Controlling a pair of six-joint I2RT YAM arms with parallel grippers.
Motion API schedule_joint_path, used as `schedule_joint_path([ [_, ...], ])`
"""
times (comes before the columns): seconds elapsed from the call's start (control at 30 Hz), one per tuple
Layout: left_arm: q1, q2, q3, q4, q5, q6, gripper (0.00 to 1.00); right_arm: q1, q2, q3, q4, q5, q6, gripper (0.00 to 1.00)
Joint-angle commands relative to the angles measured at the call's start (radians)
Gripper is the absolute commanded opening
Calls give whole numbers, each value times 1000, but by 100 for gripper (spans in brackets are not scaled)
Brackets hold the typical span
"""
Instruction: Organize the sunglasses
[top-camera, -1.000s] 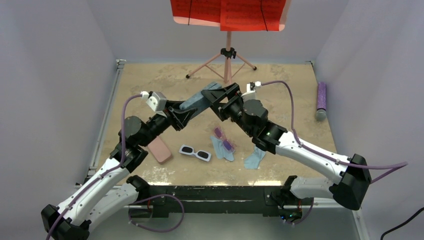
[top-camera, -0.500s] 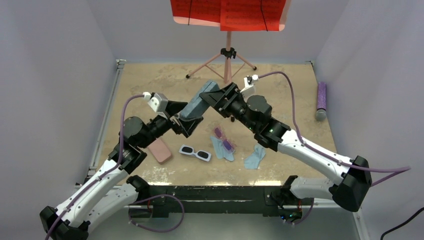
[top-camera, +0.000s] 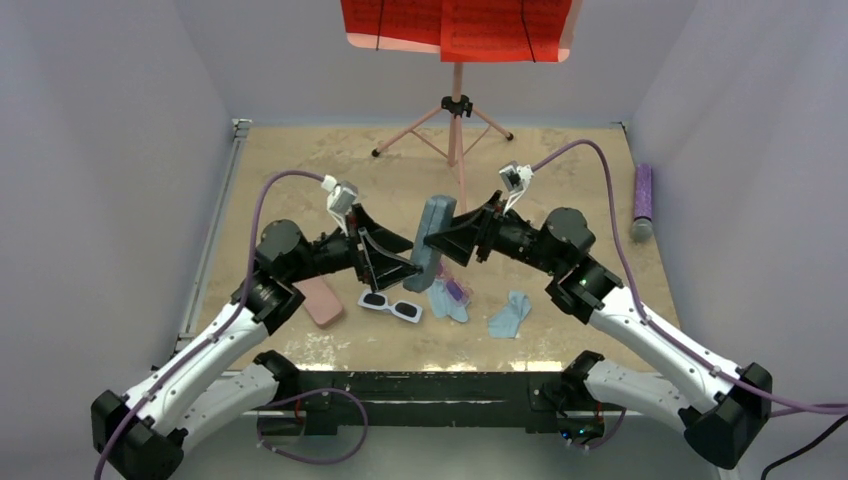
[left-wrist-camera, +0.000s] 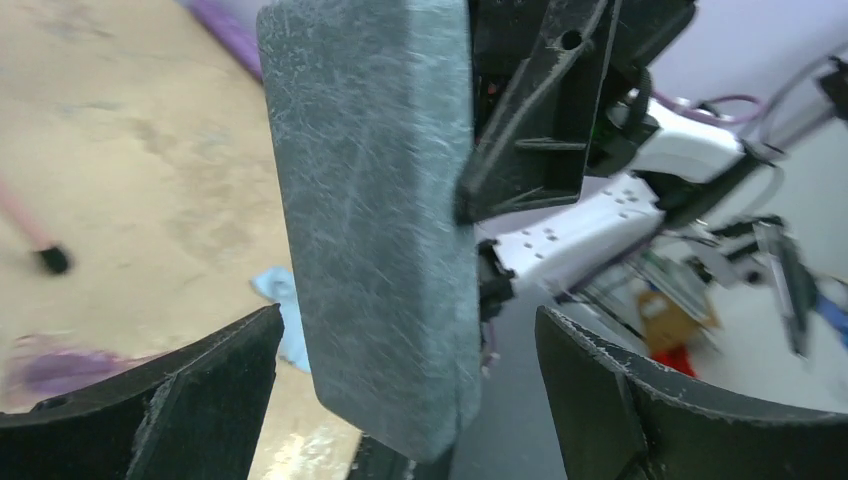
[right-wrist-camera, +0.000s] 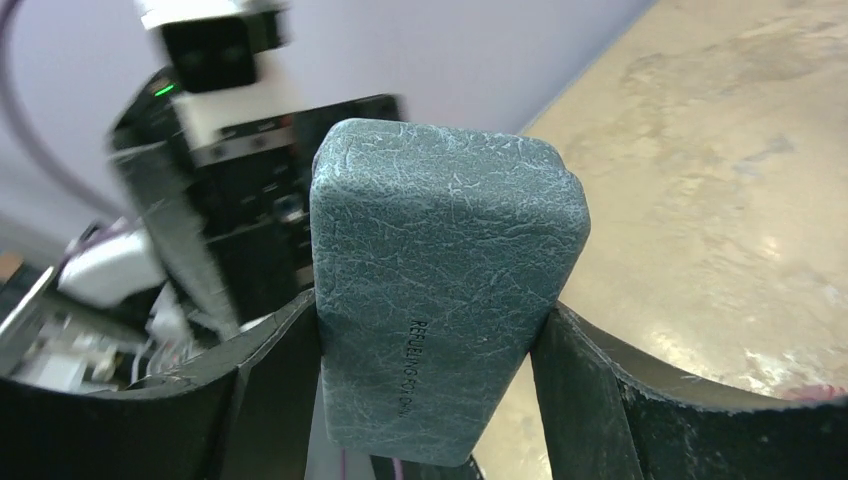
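The white-framed sunglasses (top-camera: 390, 306) lie on the table near the front. The pink-purple sunglasses (top-camera: 457, 291) rest on a light blue cloth (top-camera: 441, 300), partly hidden behind the grey-blue case (top-camera: 434, 240). That case stands on end above the table, with my right gripper (top-camera: 452, 238) shut on its sides. In the right wrist view both fingers (right-wrist-camera: 270, 370) press the case (right-wrist-camera: 440, 290). My left gripper (top-camera: 394, 262) is open to the case's left. In the left wrist view the case (left-wrist-camera: 380, 200) hangs between its spread fingers (left-wrist-camera: 200, 400), touching neither.
A pink case (top-camera: 320, 300) lies left of the white pair. A second blue cloth (top-camera: 510, 315) lies to the right. A music stand's tripod (top-camera: 455, 115) stands at the back and a purple cylinder (top-camera: 642, 200) lies by the right wall.
My left gripper opened and let go of the grey-blue case. My right gripper closed on it, turned it upright and carried it towards the front.
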Motion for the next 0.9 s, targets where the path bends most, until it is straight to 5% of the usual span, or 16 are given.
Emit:
schedule_joint_path([
  [0.0, 8, 96, -54, 416, 294, -219, 100, 2, -62, -18, 126, -274, -56, 0],
  [0.43, 8, 147, -65, 535, 333, -269, 98, 3, -27, 26, 137, -523, -58, 0],
  [0.87, 7, 212, -29, 554, 344, -279, 100, 17, 23, 70, 50, -500, -132, 0],
])
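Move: The grey-blue glasses case, held up in the right hand's fingers, stands about 4 cm ahead of the open left hand and 4 cm to its right, at nearly its height. Some 29 cm below the left hand lie the white sunglasses, 2 cm ahead and 5 cm to its left, and the purple glasses, about 9 cm ahead and 8 cm to its right. The case's middle is roughly at the right hand's own fingertips. Keeping its grip on the case, the right hand draws it back about 8 cm and swings it some 25 degrees counter-clockwise, squaring it up before the left gripper. The left hand, fingers staying wide open, turns about 20 degrees clockwise and shifts back some 3 cm and to the right about as much, bringing its fingertips up to the case's near side; whether they touch can't be seen. ##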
